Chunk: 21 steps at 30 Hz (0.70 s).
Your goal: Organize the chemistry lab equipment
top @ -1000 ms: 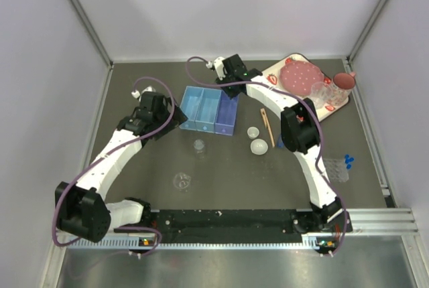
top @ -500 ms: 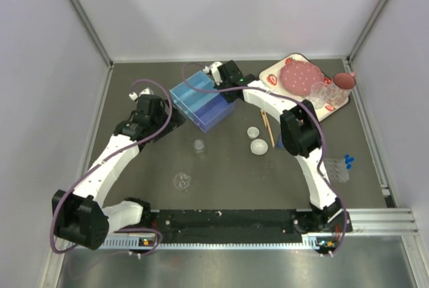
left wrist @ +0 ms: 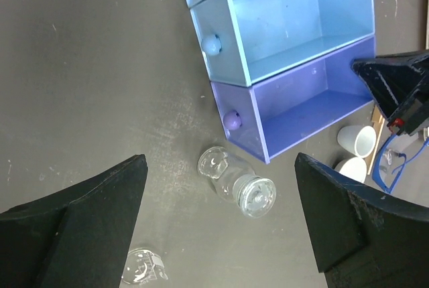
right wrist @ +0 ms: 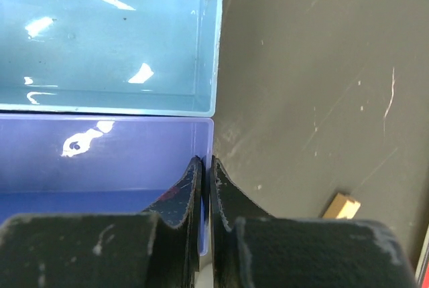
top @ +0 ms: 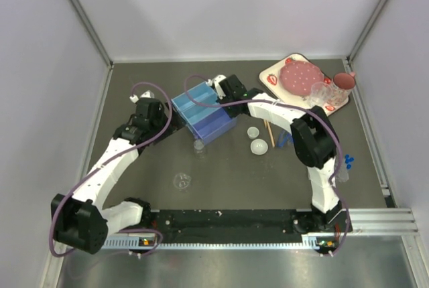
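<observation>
A three-part bin (top: 203, 115), light blue and purple, sits skewed at mid-table. My right gripper (right wrist: 206, 164) is shut on the purple compartment's (right wrist: 100, 161) side wall, one finger inside and one outside. My left gripper (left wrist: 218, 234) hangs open above a small clear bottle (left wrist: 236, 182) standing just in front of the bin; nothing is between its fingers. A clear round dish (top: 181, 181) lies nearer the arms. Two small white cups (top: 259, 146) and thin wooden tongs (top: 268, 130) lie right of the bin. Small blue pieces (top: 349, 161) sit at the far right.
A white strawberry-print tray (top: 335, 104) with a pink plate (top: 299, 76) and glasses stands at the back right. Grey walls close in the table at the back and both sides. The right arm's links reach over the table's right half.
The right gripper has closed on the bin's wall, and the bin has turned and slid toward the front left. The left arm has pulled back slightly, still open.
</observation>
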Each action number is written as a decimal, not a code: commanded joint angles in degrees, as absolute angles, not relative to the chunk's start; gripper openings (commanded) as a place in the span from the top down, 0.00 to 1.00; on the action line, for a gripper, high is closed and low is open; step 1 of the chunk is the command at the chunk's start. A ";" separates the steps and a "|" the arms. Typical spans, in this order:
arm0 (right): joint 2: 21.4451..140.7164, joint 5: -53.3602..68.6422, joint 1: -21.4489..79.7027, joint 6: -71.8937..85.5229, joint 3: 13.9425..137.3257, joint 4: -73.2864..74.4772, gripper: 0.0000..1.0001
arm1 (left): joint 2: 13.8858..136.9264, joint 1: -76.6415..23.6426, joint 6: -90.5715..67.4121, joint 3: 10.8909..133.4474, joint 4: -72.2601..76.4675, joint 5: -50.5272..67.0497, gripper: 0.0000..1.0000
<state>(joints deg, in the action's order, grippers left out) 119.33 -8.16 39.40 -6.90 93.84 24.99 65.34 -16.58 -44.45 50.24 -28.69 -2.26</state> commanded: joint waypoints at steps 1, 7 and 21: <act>115.23 -11.60 40.25 -7.73 87.81 29.00 1.00 | 62.67 -16.26 -42.10 50.62 -27.51 -0.35 0.03; 112.59 -11.69 40.25 -6.86 83.94 29.09 1.00 | 61.00 -16.26 -41.05 51.33 -29.71 1.76 0.04; 106.44 -9.85 44.20 -1.94 72.78 26.98 1.00 | 57.22 -16.26 -40.25 50.45 -31.11 2.72 0.04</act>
<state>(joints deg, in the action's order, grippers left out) 107.90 -11.29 41.60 -2.74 77.14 21.15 58.76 -16.58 -41.21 50.24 -31.35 1.89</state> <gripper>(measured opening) 0.019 0.959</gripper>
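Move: My right hand is shut on the far end wall of the organizer's purple compartment; the organizer's middle lies about 8 cm to its left, level fore and aft, some 3 cm lower. The glass jar is roughly 13 cm back and 10 cm left of this hand, the small white cup about 7 cm back and 9 cm right, and the white dish some 12 cm back and 11 cm right. From my left hand the organizer's middle is about 5 cm ahead, 9 cm right, 10 cm below. Keeping my right fingers pinched on the purple end wall, I drag the organizer back over the table, about 5 cm towards me and 3 cm right, starting on a slant and then nearly straight back, bringing its purple near corner up to the glass jar. My left hand, empty and wide open, rises some 2.5 cm while drawing back 2 cm. ##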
